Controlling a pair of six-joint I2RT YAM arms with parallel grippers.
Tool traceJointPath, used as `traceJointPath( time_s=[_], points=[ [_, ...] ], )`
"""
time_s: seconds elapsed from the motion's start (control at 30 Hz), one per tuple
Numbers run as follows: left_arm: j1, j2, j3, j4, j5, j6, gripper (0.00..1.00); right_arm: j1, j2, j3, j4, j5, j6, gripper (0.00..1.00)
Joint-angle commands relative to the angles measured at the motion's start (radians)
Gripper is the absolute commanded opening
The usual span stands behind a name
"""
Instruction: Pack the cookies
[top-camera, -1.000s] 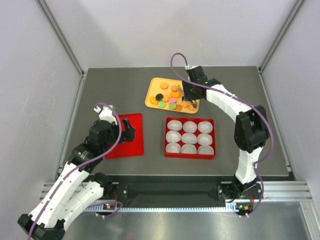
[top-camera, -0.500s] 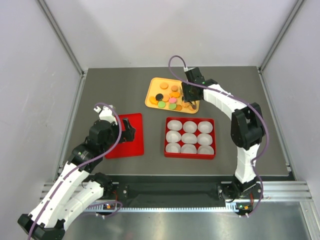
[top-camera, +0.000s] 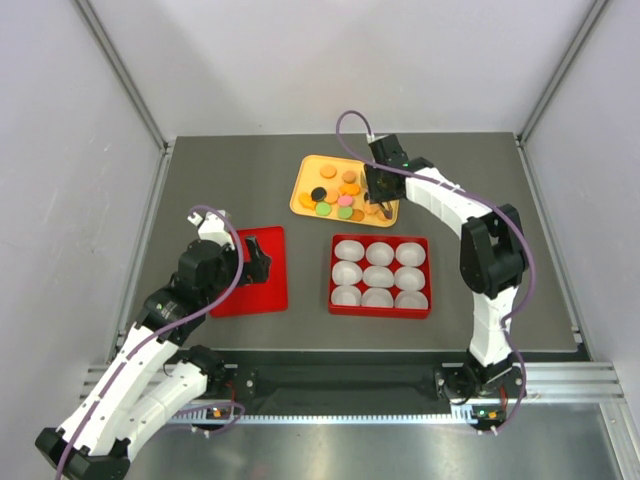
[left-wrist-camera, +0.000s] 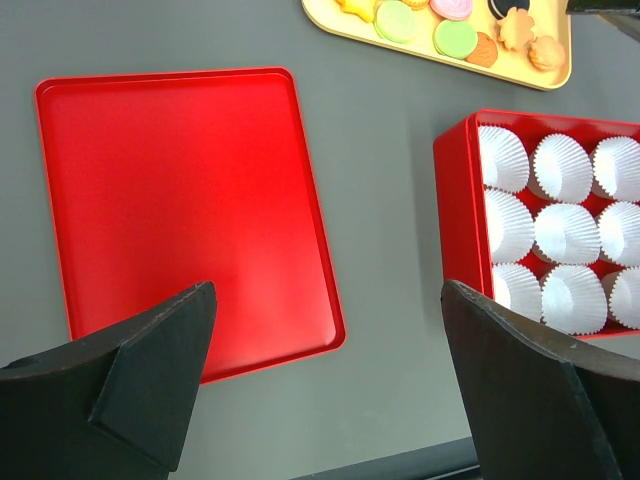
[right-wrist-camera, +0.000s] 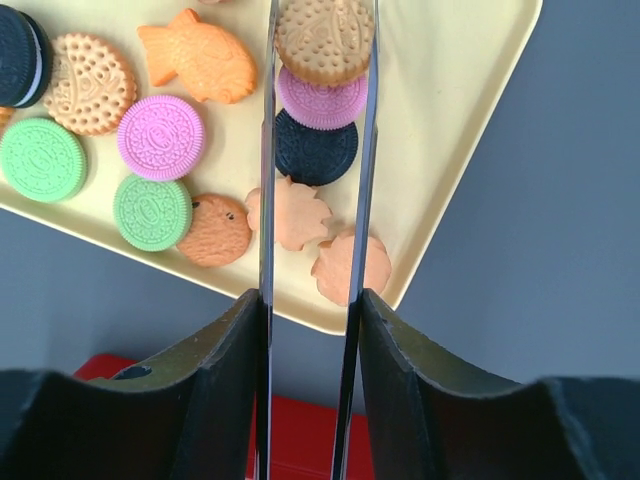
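The cookies (top-camera: 335, 200) lie loose on a yellow tray (top-camera: 305, 172) at the back middle of the table. They are round discs in green, pink, black and tan, plus some fish and flower shapes. My right gripper (top-camera: 374, 196) is down over the tray's right side. In the right wrist view its thin blades (right-wrist-camera: 268, 150) press both sides of a tan round cookie (right-wrist-camera: 323, 40), which overlaps a pink one (right-wrist-camera: 320, 103) and a black one (right-wrist-camera: 315, 150). My left gripper (left-wrist-camera: 330, 370) hangs open above a flat red lid, holding nothing.
A red box (top-camera: 380, 312) with several white paper cups (top-camera: 379, 276) sits in front of the yellow tray. A flat red lid (top-camera: 262, 296) lies to its left, under my left gripper. Grey walls close in the table on three sides.
The right gripper has shifted slightly left over the tray and its blades have closed in onto the tan cookie. The left arm has not moved.
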Motion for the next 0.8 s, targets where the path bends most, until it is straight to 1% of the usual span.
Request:
traceJointPath(
  time_s=[0.0, 0.5, 0.6, 0.7, 0.77],
  points=[
    [0.003, -0.001, 0.001, 0.025, -0.012, 0.004, 0.99, 0.005, -0.051, 0.061, 0.019, 0.013, -0.013, 0.37],
    [0.003, 0.002, 0.001, 0.022, -0.013, 0.002, 0.99, -0.020, -0.177, -0.003, 0.037, -0.022, 0.006, 0.33],
    [0.003, 0.003, 0.001, 0.022, -0.016, 0.004, 0.99, -0.020, -0.209, -0.037, 0.040, -0.027, 0.009, 0.32],
    [0.003, 0.005, 0.001, 0.022, -0.015, 0.002, 0.99, -0.020, -0.273, -0.104, 0.046, -0.054, 0.015, 0.32],
    [0.002, 0.008, 0.001, 0.024, -0.015, 0.002, 0.99, -0.018, -0.354, -0.187, 0.060, -0.091, 0.024, 0.31]
  ],
)
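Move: Between the tips of the tongs in the right hand sits the round cookie, about 10 cm ahead, 2 cm left and 6 cm below that hand. A pink cookie peeks out some 2 cm nearer the base than it, a black one roughly 5 cm nearer; the fish cookie lies 5 cm to its left and 2 cm back. The red box of paper cups is centred about 17 cm behind the hand, level sideways. From the left hand the round cookie lies 33 cm ahead, 25 cm right, 15 cm below. Squeezing the tongs a touch tighter around the round cookie, the right hand hovers briefly, then lifts it about 6 cm nearly straight up off the yellow tray. Near the top it starts back towards the red box, some 2.5 cm so far, the fingertips tipping up and the hand's left side rising slightly; the fingers keep their grip on the tongs. ##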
